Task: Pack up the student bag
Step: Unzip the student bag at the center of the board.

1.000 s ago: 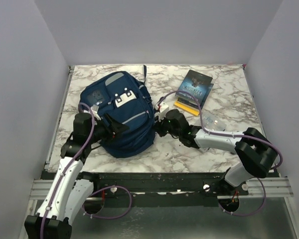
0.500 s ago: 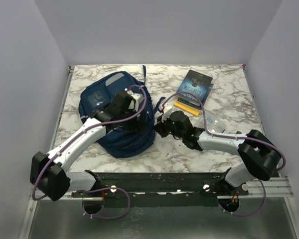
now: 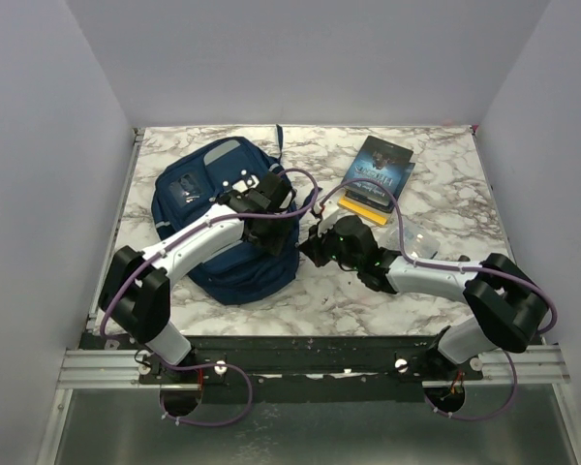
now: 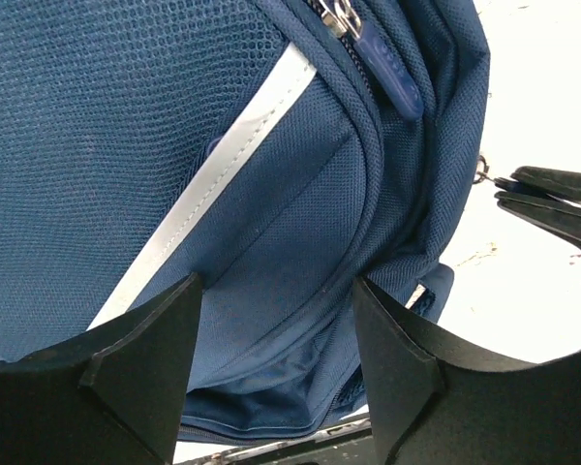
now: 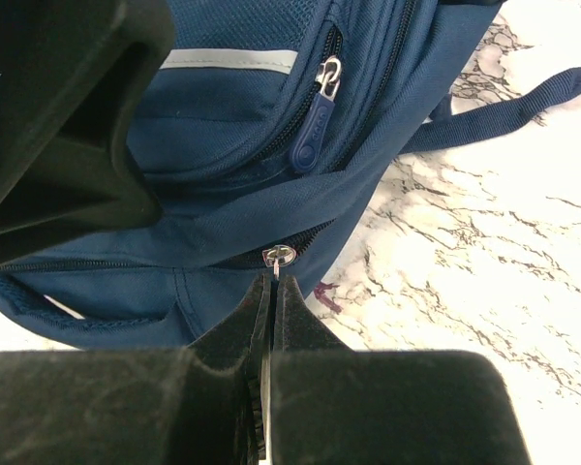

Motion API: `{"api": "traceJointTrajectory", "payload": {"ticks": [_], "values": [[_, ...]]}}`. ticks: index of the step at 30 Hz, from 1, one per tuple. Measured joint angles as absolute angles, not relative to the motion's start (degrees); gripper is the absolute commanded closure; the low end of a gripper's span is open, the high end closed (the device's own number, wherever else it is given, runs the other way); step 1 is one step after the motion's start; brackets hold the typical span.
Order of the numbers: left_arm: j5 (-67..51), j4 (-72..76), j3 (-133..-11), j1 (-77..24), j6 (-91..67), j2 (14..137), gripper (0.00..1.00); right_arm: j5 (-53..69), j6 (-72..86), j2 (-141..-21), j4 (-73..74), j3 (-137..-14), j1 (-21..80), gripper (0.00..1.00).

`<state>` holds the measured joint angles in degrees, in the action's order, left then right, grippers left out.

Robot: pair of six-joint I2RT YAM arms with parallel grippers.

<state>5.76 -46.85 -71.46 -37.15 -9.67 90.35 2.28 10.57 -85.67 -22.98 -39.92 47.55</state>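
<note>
The student bag (image 3: 205,194), navy blue with pale grey stripes, lies on the left half of the marble table. My left arm reaches across it, and my left gripper (image 3: 271,231) hangs open just above the bag's right flank (image 4: 223,174), its two fingers apart over the fabric (image 4: 276,286). My right gripper (image 3: 312,248) sits at the bag's right edge. In the right wrist view it is shut (image 5: 274,283) on the small metal zipper pull (image 5: 279,257) of the bag's side zipper. A second blue zipper tab (image 5: 310,131) hangs loose higher up.
A stack of dark books (image 3: 380,170) with a yellow item (image 3: 360,208) beneath lies at the back right. A clear plastic pouch (image 3: 416,237) lies under the right forearm. A bag strap (image 5: 504,111) trails over the marble. Walls enclose the table on three sides.
My left arm has swung round and come down over the bag's right flank, beside the right gripper. The right gripper has stayed shut at the zipper.
</note>
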Motion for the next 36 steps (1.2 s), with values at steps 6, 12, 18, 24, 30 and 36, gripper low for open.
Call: {"api": "traceJointTrajectory", "payload": {"ticks": [6,12,18,24,30,36], "values": [[8.19,-47.09,-71.92,-36.86,-9.54,91.77,0.35,3.25,11.09,-85.43,-24.01,-39.13,47.55,1.0],[6.74,-48.47,-74.61,-36.77,-9.37,95.09,0.71,3.51,11.18,-85.47,-24.45,-39.13,47.55,0.99],[4.6,-49.36,-76.36,-35.7,-9.34,96.66,0.86,3.9,11.6,-86.26,-25.32,-39.13,47.51,0.99],[3.07,-49.25,-77.23,-34.94,-8.82,96.66,1.0,5.72,12.23,-89.21,-27.03,-38.81,47.55,1.0],[-1.61,-48.27,-77.34,-33.28,-9.69,96.55,1.0,4.62,12.47,-89.21,-27.29,-37.93,51.0,0.99],[-8.32,-44.34,-74.61,-31.2,-12.45,94.17,1.0,2.57,16.88,-88.18,-30.37,-35.99,61.52,1.0]]}}
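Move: The left hand's open fingers straddle the bag's right side, with the fabric fold they will shut on about 1 cm ahead and 2 cm below. The zip slider, already in the right fingers, lies roughly 6 cm to its right, level fore and aft; the blue pocket zip pull is some 4 cm ahead and 5 cm right. From the right hand, the bag's lower right corner is about 7 cm back, 5 cm left and 3 cm down, and that pocket pull 4 cm ahead and 1 cm left. The left hand eases about 1 cm down and forward and shuts its open fingers on the fold of the bag's right side, keeping that pinch while it tilts some 15 degrees and its tips drift a little to the right. The right hand, still gripping the zip slider's small ring, all but waits until the left has closed, then dips about 2 cm and quickly drags the slider back some 9 cm and left 6 cm, round towards the bag's lower edge, turning slightly counter-clockwise. ##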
